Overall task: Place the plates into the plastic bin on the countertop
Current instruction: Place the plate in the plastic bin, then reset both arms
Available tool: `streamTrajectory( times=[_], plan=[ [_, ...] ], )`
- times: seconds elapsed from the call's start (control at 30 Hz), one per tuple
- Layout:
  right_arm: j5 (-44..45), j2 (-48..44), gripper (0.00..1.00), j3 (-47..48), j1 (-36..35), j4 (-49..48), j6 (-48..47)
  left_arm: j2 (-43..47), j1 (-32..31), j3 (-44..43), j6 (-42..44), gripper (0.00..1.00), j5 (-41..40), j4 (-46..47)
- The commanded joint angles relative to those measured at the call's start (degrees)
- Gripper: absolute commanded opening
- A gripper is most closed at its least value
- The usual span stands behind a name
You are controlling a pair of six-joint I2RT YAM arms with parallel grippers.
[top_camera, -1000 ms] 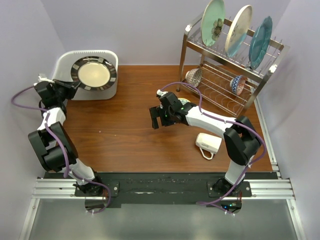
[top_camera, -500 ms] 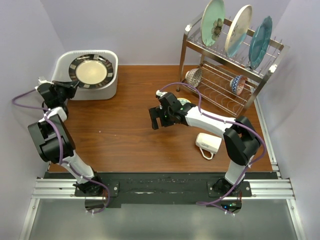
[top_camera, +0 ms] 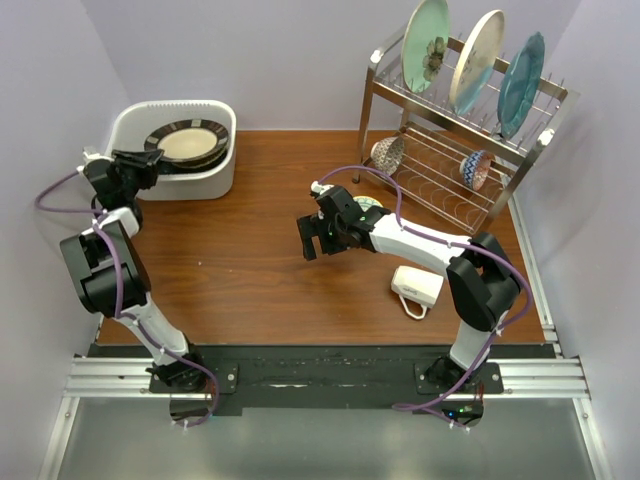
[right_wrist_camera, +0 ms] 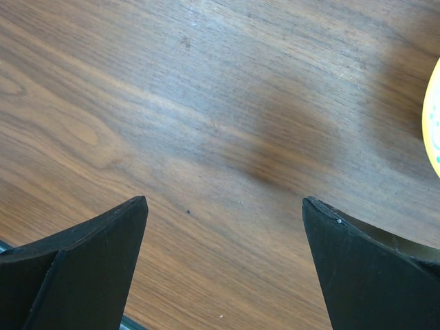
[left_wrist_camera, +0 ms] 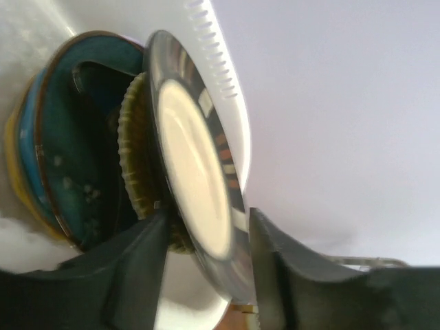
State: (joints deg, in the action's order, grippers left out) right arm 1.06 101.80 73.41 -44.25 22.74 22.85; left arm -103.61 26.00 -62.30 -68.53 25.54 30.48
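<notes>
The black-rimmed plate [top_camera: 188, 143] with a pale yellow centre lies tilted on a stack of plates inside the white plastic bin [top_camera: 215, 182] at the back left of the countertop [top_camera: 240, 260]. My left gripper [top_camera: 150, 163] is at the bin's near-left rim. In the left wrist view its open gripper [left_wrist_camera: 206, 240] straddles that plate's rim [left_wrist_camera: 196, 192], with a dark teal plate [left_wrist_camera: 69, 151] behind. My right gripper [top_camera: 308, 238] hovers wide open over bare wood [right_wrist_camera: 206, 103], empty. Three more plates, pale green [top_camera: 425, 45], cream [top_camera: 476, 62] and teal [top_camera: 521, 85], stand in the rack.
The steel wire dish rack [top_camera: 520, 150] stands at the back right, with two small patterned bowls [top_camera: 388, 152] [top_camera: 476, 168] on its lower shelf. A white mug [top_camera: 417, 287] lies by the right arm. A yellow dotted dish edge [right_wrist_camera: 433, 130] shows beside the right gripper.
The black-rimmed plate has gone from held up facing the camera to lying low on the stack in the bin. The left jaws have parted from it. The right arm has not moved.
</notes>
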Motion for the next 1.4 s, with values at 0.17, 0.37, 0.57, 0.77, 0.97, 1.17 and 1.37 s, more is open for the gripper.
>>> streamTrajectory(
  times=[0.17, 0.37, 0.57, 0.77, 0.97, 1.17, 1.37],
  plan=[
    [1.40, -3.10, 0.98, 1.48, -0.22, -0.59, -0.97, 5.78, -1.04, -2.39, 2.44, 0.88, -1.01, 4.15],
    [1.31, -3.36, 0.99, 1.39, -0.40, -0.59, -0.88, 13.95, -2.53, 3.23, 7.27, 1.00, -3.56, 2.31],
    [1.58, -4.15, 0.99, 0.95, -0.57, -0.68, -0.88, 21.52, -3.15, 7.37, 10.43, 1.00, -7.44, -2.53],
    [1.49, -4.50, 0.99, 1.04, -0.66, -0.42, -0.70, 18.46, -3.06, 4.21, 10.97, 1.00, -4.36, -7.45],
    [2.02, -5.29, 0.99, 0.95, -0.66, -0.24, -0.79, 17.65, -3.67, 3.15, 13.24, 1.00, -1.98, -8.77],
    [2.10, -5.38, 0.99, 1.21, -0.57, -0.15, -0.62, 20.37, -4.03, 4.03, 17.63, 1.00, 0.03, -10.09],
    [3.16, -5.73, 0.99, 1.91, -0.66, 0.63, -0.79, 24.33, -5.60, 3.16, 26.14, 1.00, 0.22, -13.59]
  ],
)
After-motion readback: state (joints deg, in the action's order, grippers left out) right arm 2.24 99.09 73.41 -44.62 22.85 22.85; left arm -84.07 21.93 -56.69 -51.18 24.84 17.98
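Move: The black-rimmed plate's middle lies about 7 cm ahead of the left hand, 8 cm to its right and 3 cm lower; its near-left rim is between the partly opened fingers. The plastic bin's middle is some 6 cm ahead, 4 cm right and 9 cm down, with the stacked plates about 7 cm ahead, 6 cm right and 8 cm down. From the right hand, the black-rimmed plate is roughly 24 cm ahead, 29 cm left and 6 cm higher. The black-rimmed plate's rim is let go as the left fingers spread fully. The left hand rises about 9 cm while drawing back and to the right, away from the plate, then sinks some 4 cm; it ends about 5 cm back and 5 cm right, having rolled its left side up nearly 20 degrees. The open right hand lifts about 2 cm. ##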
